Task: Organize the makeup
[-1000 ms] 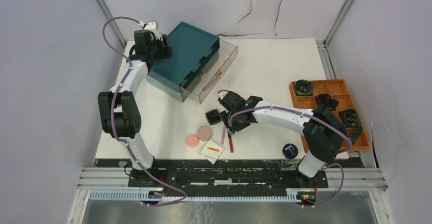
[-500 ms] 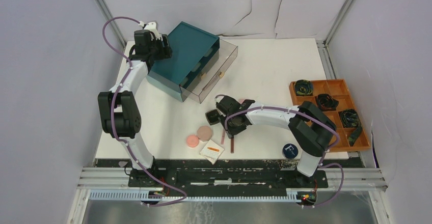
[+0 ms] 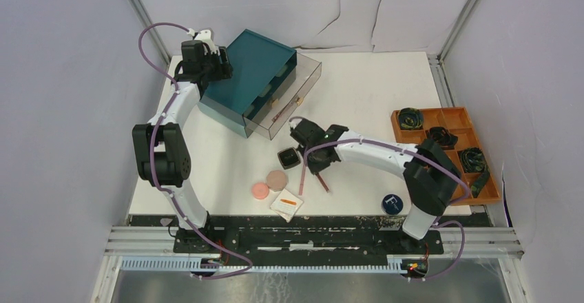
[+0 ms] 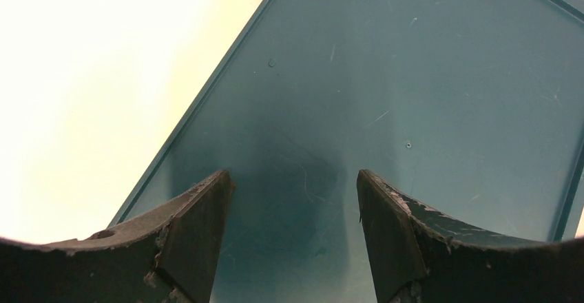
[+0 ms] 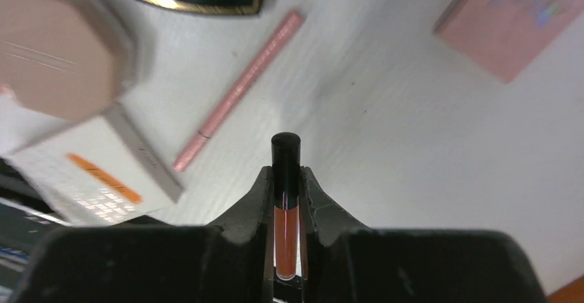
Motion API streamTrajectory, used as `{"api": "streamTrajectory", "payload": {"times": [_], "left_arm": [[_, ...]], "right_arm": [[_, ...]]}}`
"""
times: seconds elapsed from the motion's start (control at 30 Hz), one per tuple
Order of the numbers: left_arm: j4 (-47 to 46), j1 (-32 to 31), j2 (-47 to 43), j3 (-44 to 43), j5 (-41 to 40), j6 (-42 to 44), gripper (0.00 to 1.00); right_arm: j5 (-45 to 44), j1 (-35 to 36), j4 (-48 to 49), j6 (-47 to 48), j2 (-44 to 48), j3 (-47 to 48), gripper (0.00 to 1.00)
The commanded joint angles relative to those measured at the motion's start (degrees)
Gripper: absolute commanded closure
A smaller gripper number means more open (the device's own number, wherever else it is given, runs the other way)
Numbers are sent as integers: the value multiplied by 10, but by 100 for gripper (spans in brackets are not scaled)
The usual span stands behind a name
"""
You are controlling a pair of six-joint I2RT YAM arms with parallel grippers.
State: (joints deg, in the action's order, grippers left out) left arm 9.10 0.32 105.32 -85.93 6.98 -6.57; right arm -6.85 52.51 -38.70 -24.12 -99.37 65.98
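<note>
My right gripper (image 5: 285,176) is shut on a red gloss stick with a black cap (image 5: 286,153), held lengthwise between the jaws just above the table. From above, that stick (image 3: 323,182) angles out below the right gripper (image 3: 318,168). Beside it lie a thin pink stick (image 5: 241,86), a black square compact (image 3: 288,157), a beige disc (image 3: 277,180), a pink disc (image 3: 260,191) and a white pad (image 3: 287,204). A pink square (image 5: 513,15) lies past the gripper. The dark-blue tin (image 3: 392,204) sits near the front. My left gripper (image 4: 293,179) stands open over the teal box top.
The teal drawer box (image 3: 258,72) stands at the back left with its clear drawer (image 3: 293,100) pulled out toward the middle. An orange compartment tray (image 3: 446,112) holding dark rolled bundles (image 3: 441,136) lies along the right edge.
The right gripper has closed on the red stick and swung it, so its free end now points toward the front right. The left arm has stayed still.
</note>
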Motion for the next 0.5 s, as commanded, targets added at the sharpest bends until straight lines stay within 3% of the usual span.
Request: {"api": "streamTrajectory", "payload": {"times": [0.0, 0.27, 0.47], "left_arm": [[72, 8, 16, 21, -9, 1, 25], [71, 10, 15, 22, -5, -2, 25], [71, 10, 14, 19, 0, -4, 25]], "right_arm": [[-48, -7, -44, 38, 62, 159, 89], [-14, -64, -47, 73, -45, 451, 90], [41, -122, -16, 26, -185, 615, 91]]}}
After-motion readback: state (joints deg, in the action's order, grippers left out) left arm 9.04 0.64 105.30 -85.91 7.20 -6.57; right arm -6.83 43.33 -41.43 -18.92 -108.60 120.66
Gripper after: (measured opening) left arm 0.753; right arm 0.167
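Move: The open clear drawer, where the red pencil with the black cap is to go, lies some 26 cm ahead of the right hand and 11 cm to its left, about level with it. Around that hand, 3 cm lower: the pink pencil 5 cm left, the black compact 9 cm left and 6 ahead, the pink palette 11 cm ahead and 5 right. From the left hand the drawer is roughly 7 cm back, 21 right and 14 below. The black-capped red pencil, already pinched between the right fingers and on its way up, is carried fast towards the open drawer: up nearly 28 cm while also going some 18 cm forward and 9 cm left, the climb easing off at the end. The wrist tilts by roughly 40 degrees, swinging the fingertips from pointing down to forward and left; the grip is kept. ##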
